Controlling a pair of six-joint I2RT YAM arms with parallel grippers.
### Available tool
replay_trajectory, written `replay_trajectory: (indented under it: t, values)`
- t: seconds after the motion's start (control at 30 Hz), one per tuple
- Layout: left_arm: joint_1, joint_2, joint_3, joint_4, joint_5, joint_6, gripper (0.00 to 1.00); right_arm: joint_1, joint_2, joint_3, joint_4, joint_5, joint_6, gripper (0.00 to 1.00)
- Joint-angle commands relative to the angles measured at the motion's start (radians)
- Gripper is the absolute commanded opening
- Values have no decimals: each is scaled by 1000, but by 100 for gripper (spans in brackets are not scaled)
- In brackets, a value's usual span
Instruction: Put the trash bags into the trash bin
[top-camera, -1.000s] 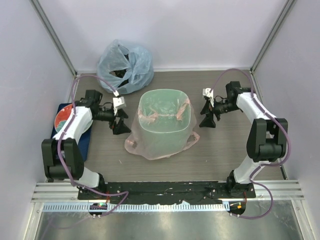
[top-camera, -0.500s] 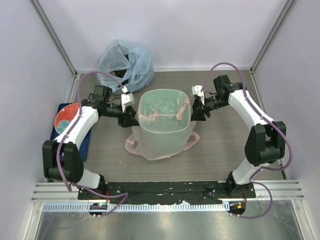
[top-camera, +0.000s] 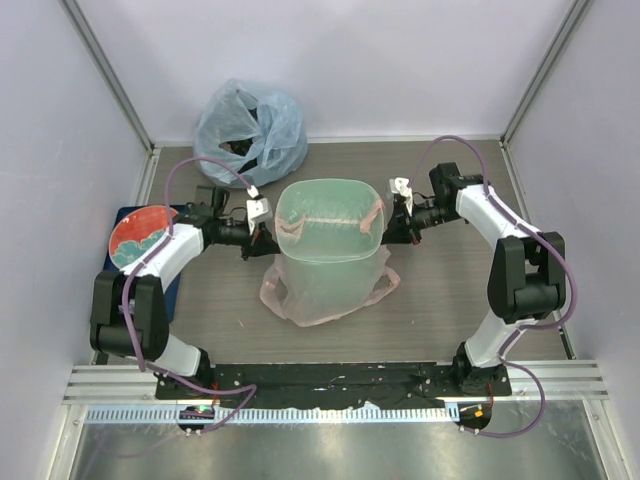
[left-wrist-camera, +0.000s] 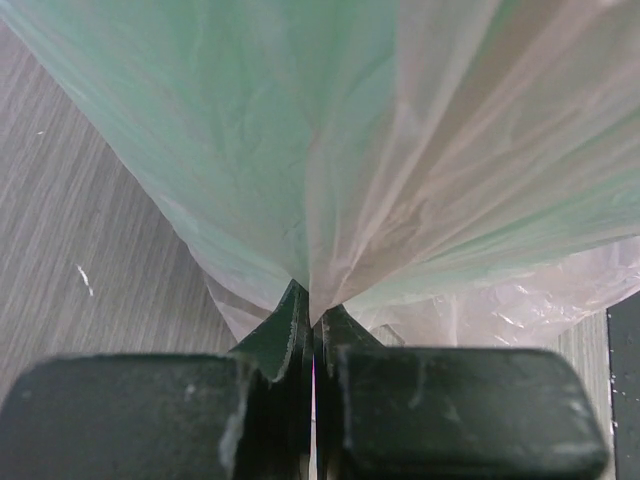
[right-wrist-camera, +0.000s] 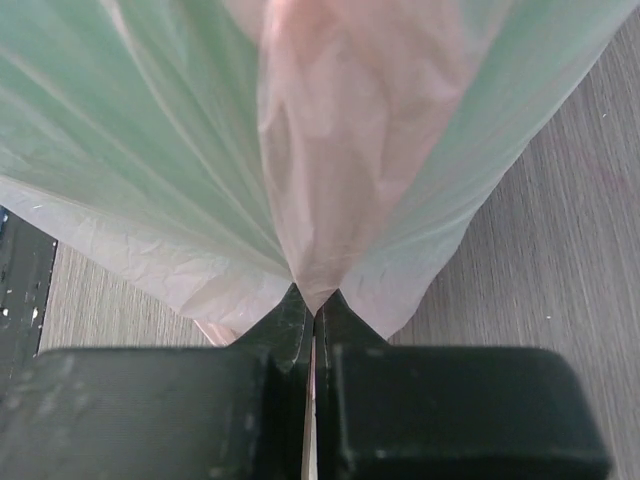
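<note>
The mint-green trash bin (top-camera: 328, 232) stands mid-table with the thin pale-pink trash bag (top-camera: 300, 300) stretched over it and bunched round its foot. My left gripper (top-camera: 266, 238) presses at the bin's left side, shut on a pinch of the pink film. In the left wrist view the film (left-wrist-camera: 440, 150) fans out from the closed tips of the gripper (left-wrist-camera: 312, 305). My right gripper (top-camera: 388, 228) is at the bin's right side, likewise shut on a fold of the bag (right-wrist-camera: 340, 120), which converges into the tips of the gripper (right-wrist-camera: 313, 300).
A bulging pale-blue plastic bag (top-camera: 250, 130) sits at the back left against the wall. A red and teal plate (top-camera: 140, 238) lies on a blue pad (top-camera: 172, 290) at the left edge. Walls and metal posts enclose the table.
Both arms swung inward from either side of the bin to its sides. Both grippers went from open to shut, pinching the pink bag.
</note>
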Motion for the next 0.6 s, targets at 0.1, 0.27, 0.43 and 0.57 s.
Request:
replay_trajectory:
  t: [0.1,0.27,0.43,0.57]
  values:
    - [12,34,-8,39,-123,-12,0,-34,61,-36,62,130,-12,1]
    - [21,-46,-5,-20,-114,-27,53,-52,-12,-10,14,142,50,60]
    - [67,-167,40,-96,-140,-113,79,-107,-159,85,-169,217,83,91]
    - [131,-231,58,-150,-157,-192,92,-144,-221,210,-335,361,109,93]
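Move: The bin, sheathed in the pink trash bag, stands between my hands. Its middle is about 12 cm to the right of my left hand and 12 cm to the left of my right, some 2 cm nearer me and slightly below both. From my left hand, the blue trash bag lies about 24 cm ahead and 5 cm left, and the red plate about 28 cm left and 4 cm ahead, both lower. I give the pinched pink film a last small tug, left hand forward and right hand down, then open both grippers wide and let go of it. My hands draw apart, away from the bin: the left goes about 4 cm left and rises, swinging some 10 degrees counter-clockwise; the right goes about 7 cm right, dipping before it lifts, and turns clockwise. ##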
